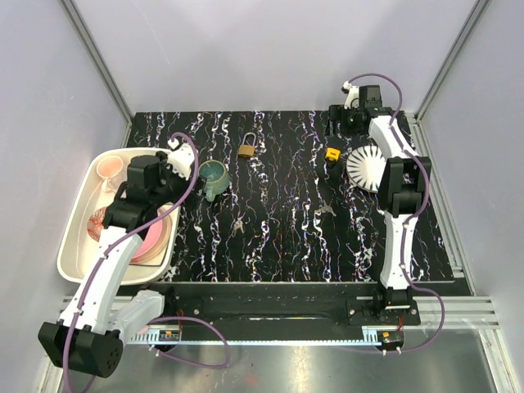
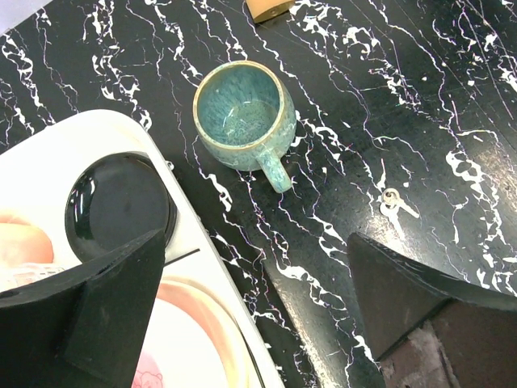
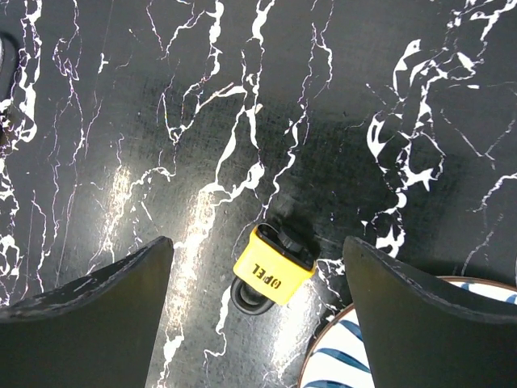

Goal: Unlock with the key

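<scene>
A brass padlock (image 1: 246, 148) lies on the black marbled table at the back middle; only its lower edge (image 2: 269, 7) shows in the left wrist view. A small bunch of silver keys (image 1: 237, 224) (image 2: 396, 202) lies loose near the table's middle. My left gripper (image 1: 178, 160) (image 2: 257, 242) hangs open over the tray's right rim, short of the mug and left of the keys, holding nothing. At the back right my right gripper (image 1: 344, 123) (image 3: 258, 242) is open, with a yellow-and-black padlock lying on the table below its fingers, untouched.
A teal mug (image 1: 214, 177) (image 2: 242, 113) stands between the tray and the padlock. The cream tray (image 1: 75, 246) (image 2: 202, 242) at the left holds a pink plate, a pink cup (image 1: 109, 169) and a black bowl (image 2: 121, 202). A blue-striped plate (image 1: 367, 168) (image 3: 404, 360) lies beside the yellow-and-black padlock.
</scene>
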Action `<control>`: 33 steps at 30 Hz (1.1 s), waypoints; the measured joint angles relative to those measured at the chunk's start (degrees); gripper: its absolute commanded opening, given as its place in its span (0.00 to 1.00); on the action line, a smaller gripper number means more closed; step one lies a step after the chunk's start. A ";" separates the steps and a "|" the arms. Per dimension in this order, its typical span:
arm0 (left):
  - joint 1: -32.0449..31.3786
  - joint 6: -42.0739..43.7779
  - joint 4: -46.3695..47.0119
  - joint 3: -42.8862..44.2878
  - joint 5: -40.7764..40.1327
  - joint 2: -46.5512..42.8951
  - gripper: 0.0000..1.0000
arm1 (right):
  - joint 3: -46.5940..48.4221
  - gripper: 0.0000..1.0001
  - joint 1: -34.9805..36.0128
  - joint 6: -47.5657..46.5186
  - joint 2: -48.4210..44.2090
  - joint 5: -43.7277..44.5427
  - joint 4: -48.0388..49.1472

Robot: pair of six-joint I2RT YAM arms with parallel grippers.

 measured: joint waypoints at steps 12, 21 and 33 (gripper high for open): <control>1.84 -0.26 0.55 -0.98 0.94 0.09 0.99 | 1.77 0.92 0.17 1.25 4.55 -2.05 -3.67; 2.14 -0.50 0.83 -1.09 1.49 0.61 0.99 | 1.75 0.92 0.22 1.86 6.40 -3.23 -4.52; 2.21 -0.66 0.87 -1.09 2.25 1.03 0.99 | -0.02 0.90 0.26 1.99 7.28 -5.88 -4.98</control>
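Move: The yellow block with its black ring lies under my open right hand, about 10 cm down, some 3 cm back and 1 cm to the left. The striped plate is about 11 cm right of the block and 5 cm nearer me. The nearer keys are roughly 23 cm back and 5 cm left of my right hand, and the padlock about 31 cm left, level with it. From my left hand the block is about 27 cm ahead, 41 cm right and 23 cm below. I sink my right hand about 8 cm onto the yellow block, quickly at first and then slower, easing some 3 cm back and a little left as I go. The wrist tips the fingers about 15 degrees steeper, and they stay wide open as they come down around the block, close to it; whether they touch it can't be seen. ##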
